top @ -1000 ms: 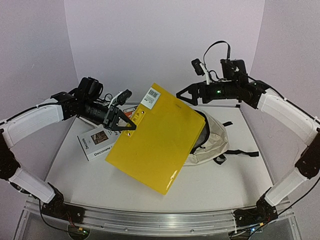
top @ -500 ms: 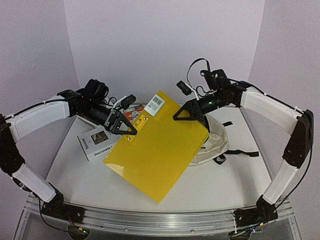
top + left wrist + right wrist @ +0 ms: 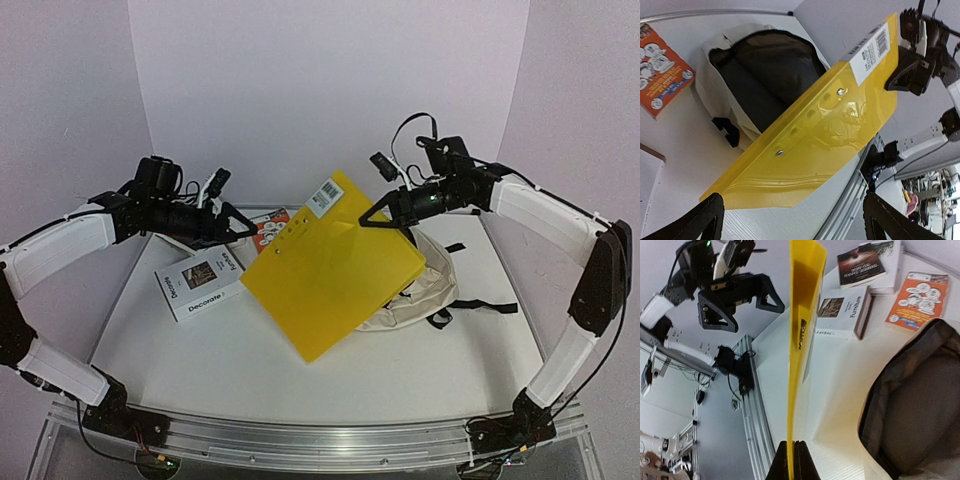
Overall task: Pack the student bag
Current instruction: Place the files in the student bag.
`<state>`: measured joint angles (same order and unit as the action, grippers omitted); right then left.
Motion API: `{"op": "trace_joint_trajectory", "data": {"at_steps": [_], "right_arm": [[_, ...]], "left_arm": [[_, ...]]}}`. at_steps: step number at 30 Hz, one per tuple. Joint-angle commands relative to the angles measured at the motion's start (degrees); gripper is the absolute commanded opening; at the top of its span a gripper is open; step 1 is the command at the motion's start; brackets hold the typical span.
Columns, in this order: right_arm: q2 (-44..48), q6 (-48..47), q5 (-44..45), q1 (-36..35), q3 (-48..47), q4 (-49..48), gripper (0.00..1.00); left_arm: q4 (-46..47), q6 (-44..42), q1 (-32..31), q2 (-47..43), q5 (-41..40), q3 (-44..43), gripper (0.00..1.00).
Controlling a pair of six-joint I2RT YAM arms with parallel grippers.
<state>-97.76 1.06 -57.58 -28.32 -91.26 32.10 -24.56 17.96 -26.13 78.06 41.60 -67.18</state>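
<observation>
The student bag (image 3: 425, 288) lies at the right middle of the table, a cream backpack with its dark mouth (image 3: 767, 75) open. A yellow folder (image 3: 335, 265) hangs tilted over the bag's left side, barcode label at its top. My right gripper (image 3: 376, 214) is shut on the folder's upper right edge. In the right wrist view the folder (image 3: 801, 335) runs edge-on out of the right gripper (image 3: 793, 445). My left gripper (image 3: 243, 226) stands open just left of the folder, clear of it. In the left wrist view the folder (image 3: 830, 130) spans above the left gripper (image 3: 795, 227).
A white "Decorate" book (image 3: 200, 285) lies left of the folder and an orange booklet (image 3: 272, 226) behind it. The right wrist view also shows a dark-covered book (image 3: 862, 262). Walls close in the back and both sides. A metal rail (image 3: 320, 440) runs along the near edge.
My right gripper reached in and shut on the folder's upper right edge. My left gripper opened, let go of the folder's left edge and drew back left. The folder shifted up and right.
</observation>
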Motion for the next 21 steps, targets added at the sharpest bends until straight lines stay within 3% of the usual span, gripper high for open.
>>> {"op": "trace_joint_trajectory", "data": {"at_steps": [1, 4, 8, 12, 16, 21], "right_arm": [[7.9, 14.66, 2.09, 2.79, 4.81, -17.91, 0.0], [13.5, 23.67, 4.75, 3.54, 9.78, -30.47, 0.0], [19.64, 31.28, 8.67, 3.56, 14.85, -39.57, 0.0], [23.33, 38.55, 9.5, 3.57, 17.54, -48.45, 0.0], [22.24, 43.91, 6.25, 3.55, 16.55, -52.84, 0.0], [21.2, 45.34, 4.8, 3.54, 16.33, -53.81, 0.0]], "left_arm": [[13.92, 7.93, 4.84, -3.89, -2.49, 3.69, 0.98], [18.47, 12.31, 7.21, -4.17, -0.63, 5.24, 0.99], [21.96, 14.33, 7.7, -4.54, 3.16, 5.93, 0.99], [29.25, 16.32, 7.67, -4.69, 13.11, 7.81, 1.0], [32.78, 18.22, 6.85, -3.09, 21.72, 7.2, 1.0], [35.2, 18.86, 4.69, -4.01, 24.83, 6.32, 1.0]]}}
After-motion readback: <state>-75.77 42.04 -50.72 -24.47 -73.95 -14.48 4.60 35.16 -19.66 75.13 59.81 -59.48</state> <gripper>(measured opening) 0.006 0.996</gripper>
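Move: The right hand, already pinching the files, has the student bag's open mouth about 10 cm ahead, 4 cm to its right and 25 cm below. At table height too, the orange book lies about 23 cm ahead and 21 cm left, the white Decorate book roughly 9 cm ahead and 36 cm left. From the open left hand, the bag is some 12 cm ahead, 27 cm right and 22 cm below. Keeping the files pinched, the right hand lifts about 16 cm and rightward, rolling left-side-up; open left hand rises. ##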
